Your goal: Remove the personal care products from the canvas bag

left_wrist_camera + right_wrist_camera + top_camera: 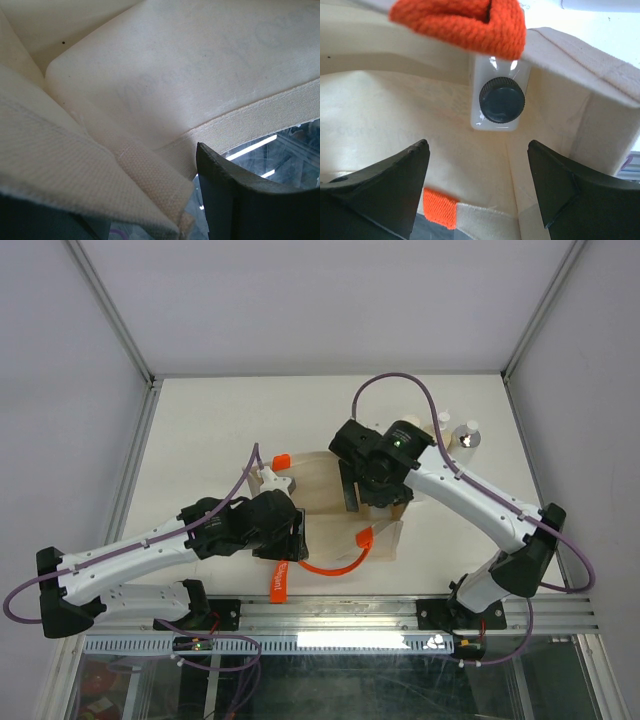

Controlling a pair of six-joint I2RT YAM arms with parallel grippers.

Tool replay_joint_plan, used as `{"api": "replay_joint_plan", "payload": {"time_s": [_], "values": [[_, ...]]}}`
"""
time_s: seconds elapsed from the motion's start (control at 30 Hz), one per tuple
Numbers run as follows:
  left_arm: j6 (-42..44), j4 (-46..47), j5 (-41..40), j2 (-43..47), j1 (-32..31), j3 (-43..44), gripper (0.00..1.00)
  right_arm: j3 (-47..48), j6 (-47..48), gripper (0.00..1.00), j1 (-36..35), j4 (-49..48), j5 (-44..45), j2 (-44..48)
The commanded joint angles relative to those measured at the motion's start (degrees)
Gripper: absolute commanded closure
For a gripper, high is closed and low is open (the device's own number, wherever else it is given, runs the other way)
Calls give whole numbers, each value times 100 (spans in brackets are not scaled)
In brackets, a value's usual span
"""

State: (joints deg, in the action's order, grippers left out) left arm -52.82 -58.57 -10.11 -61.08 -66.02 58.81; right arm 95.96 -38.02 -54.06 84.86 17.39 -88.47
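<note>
The beige canvas bag [325, 490] lies in the middle of the table, its orange handle [335, 562] hanging toward the near edge. My right gripper [372, 502] is open and reaches into the bag's mouth. In the right wrist view it [477, 145] is a little short of a white square bottle with a dark cap [501, 100], which lies inside the bag [380, 110] under an orange handle [465, 25]. My left gripper [293, 535] is at the bag's left rim. In its wrist view the folded hem [150, 175] lies between the spread fingers [235, 200].
Three small bottles stand at the back right of the table, a shiny silver one [468, 436] and two whitish ones [443, 422]. An orange tab [281, 459] sticks up at the bag's far left corner. Frame posts run along both sides.
</note>
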Motion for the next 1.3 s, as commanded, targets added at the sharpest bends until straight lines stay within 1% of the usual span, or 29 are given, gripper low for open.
{"api": "replay_joint_plan", "payload": {"time_s": [0.0, 0.1, 0.33, 0.47, 0.63, 0.8, 0.93, 1.1, 1.27], "values": [[182, 302, 13, 120, -11, 97, 41, -231, -264, 20, 86, -293, 403, 66], [163, 302, 23, 159, -16, 73, 41, -472, -388, 22, 136, -390, 602, 39], [101, 302, -3, 300, -16, -12, 41, -1435, -283, 22, 500, -1301, 218, 198], [96, 297, -32, 359, -14, -23, 41, -1738, -185, 22, 601, -1672, 16, 131], [113, 302, -10, 296, -16, 2, 40, -1923, -146, 24, 617, -1899, -137, -54], [120, 302, -22, 265, -16, 23, 40, -2027, -109, 41, 619, -2051, -326, -99], [97, 302, -18, 276, -11, 9, 40, -1990, -77, 55, 616, -2063, -354, 36], [96, 302, -11, 274, -16, -2, 40, -1810, 111, 75, 621, -2216, -592, 410], [113, 306, -12, 197, -16, 57, 41, -1782, 387, 91, 617, -2758, -1124, 1003]]}}
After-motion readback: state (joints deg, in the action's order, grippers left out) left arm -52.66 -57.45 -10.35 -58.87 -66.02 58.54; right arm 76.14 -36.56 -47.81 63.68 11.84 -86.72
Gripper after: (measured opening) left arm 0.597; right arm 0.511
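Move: Ahead of the open right hand by about 3 cm, 1 cm to its right and some 12 cm below, stands the last white bottle with a black cap, in the canvas bag's right part. The far orange patch on the rim is roughly 10 cm ahead and 3 cm left of this hand; the unpacked white bottle stands some 8 cm ahead and 9 cm right, outside the bag. From the left hand, the bottle in the bag is about 8 cm ahead, 18 cm right. Sinking about 9 cm and easing 2.5 cm forward into the bag, the right hand comes down around the last white bottle, closes its fingers from wide to about half open to pinch it, then starts back up by 1 cm. The left hand stays at the bag's near left corner, rising about 1 cm with its fingers still parted around the canvas. ##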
